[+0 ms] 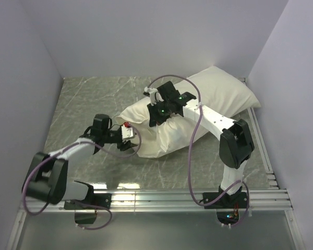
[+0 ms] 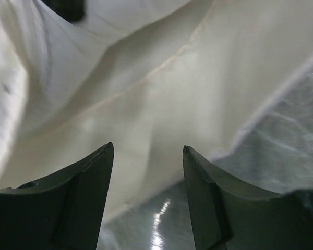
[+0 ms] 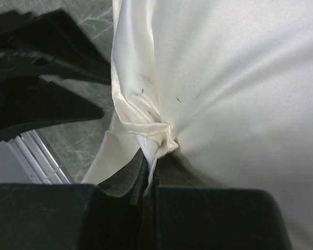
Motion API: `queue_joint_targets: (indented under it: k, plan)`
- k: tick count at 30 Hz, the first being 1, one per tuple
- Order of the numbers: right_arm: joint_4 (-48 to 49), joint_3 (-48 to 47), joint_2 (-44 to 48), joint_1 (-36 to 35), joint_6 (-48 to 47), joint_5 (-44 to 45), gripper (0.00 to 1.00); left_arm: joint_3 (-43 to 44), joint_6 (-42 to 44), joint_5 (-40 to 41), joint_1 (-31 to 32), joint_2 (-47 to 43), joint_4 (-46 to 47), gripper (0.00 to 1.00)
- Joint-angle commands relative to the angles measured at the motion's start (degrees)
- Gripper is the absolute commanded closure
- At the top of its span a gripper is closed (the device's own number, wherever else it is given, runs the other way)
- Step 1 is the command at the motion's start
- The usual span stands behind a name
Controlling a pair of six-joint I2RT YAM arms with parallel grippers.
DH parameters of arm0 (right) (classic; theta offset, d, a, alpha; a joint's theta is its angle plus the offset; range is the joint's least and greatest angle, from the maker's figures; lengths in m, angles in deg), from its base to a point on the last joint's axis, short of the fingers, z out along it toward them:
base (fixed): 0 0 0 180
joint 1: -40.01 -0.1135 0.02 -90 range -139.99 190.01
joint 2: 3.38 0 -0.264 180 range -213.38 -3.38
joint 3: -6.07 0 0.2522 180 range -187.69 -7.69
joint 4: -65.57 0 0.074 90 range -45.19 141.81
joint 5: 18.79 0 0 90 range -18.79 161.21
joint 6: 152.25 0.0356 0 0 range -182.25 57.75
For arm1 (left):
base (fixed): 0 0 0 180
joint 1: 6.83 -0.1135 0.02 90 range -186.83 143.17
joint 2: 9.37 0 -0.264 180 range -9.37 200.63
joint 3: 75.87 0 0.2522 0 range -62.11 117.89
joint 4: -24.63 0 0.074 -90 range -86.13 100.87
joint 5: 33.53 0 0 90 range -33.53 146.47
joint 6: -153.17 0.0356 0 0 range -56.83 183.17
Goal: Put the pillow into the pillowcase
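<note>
The plump white pillow [image 1: 224, 91] lies aslant at the back right, and its near-left part is covered by the wrinkled cream pillowcase [image 1: 161, 138]. My right gripper [image 1: 159, 108] sits on top of the bundle, shut on a gathered fold of the pillowcase [image 3: 146, 112]; in its wrist view the right gripper [image 3: 152, 161] pinches that fold between closed jaws. My left gripper [image 1: 130, 136] is low at the pillowcase's left edge. It stands open in its wrist view, left gripper [image 2: 147, 151], with nothing between the fingers, and the cream pillowcase [image 2: 161, 88] is just ahead above the table [image 2: 161, 219].
White walls close the marbled grey table [image 1: 88, 104] on the left, back and right. Metal rails [image 1: 198, 197] run along the near edge, and another rail [image 1: 261, 140] runs down the right side. A purple cable [image 1: 194, 140] loops from the right arm over the pillowcase.
</note>
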Motion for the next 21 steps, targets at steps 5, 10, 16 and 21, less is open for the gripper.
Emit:
queue_joint_targets:
  k: [5,10,16,21]
  plan:
    - [3.5,2.9,4.3,0.9,3.0,-6.5,1.00,18.8,38.1,-5.0,1.9,17.2,-16.8,0.38]
    - [3.5,3.3,3.5,1.5,4.4,-8.0,1.00,29.1,57.1,-2.0,3.7,28.6,-31.2,0.38]
    - [3.8,3.3,2.9,2.6,6.6,-11.8,1.00,36.1,62.3,1.7,6.4,34.5,-36.4,0.37]
    - [3.9,3.8,3.0,2.5,6.6,-13.8,1.00,39.1,61.8,6.8,9.7,36.8,-35.2,0.33]
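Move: The left hand, empty and open, stands at the near-left edge of the pillowcase's loose mouth. The hollow of that mouth is about 6 cm ahead, 6 cm to its right and 6 cm lower; the hanging near flap is some 5 cm back, 4 cm right, 8 cm below. The stuffed pillow's middle lies roughly 29 cm right and 11 cm ahead, slightly lower. From the right hand, the mouth is level fore-and-aft, 3 cm left, 8 cm below. With the right hand still pinching the bunched rim of the pillowcase, barely shifting, the left hand pushes in against the loose cloth of the mouth beneath it: forward about 7 cm first, while easing to the right, then down some 6 cm. Its wrist swings roughly 35 degrees clockwise and rolls, fingers staying open. ##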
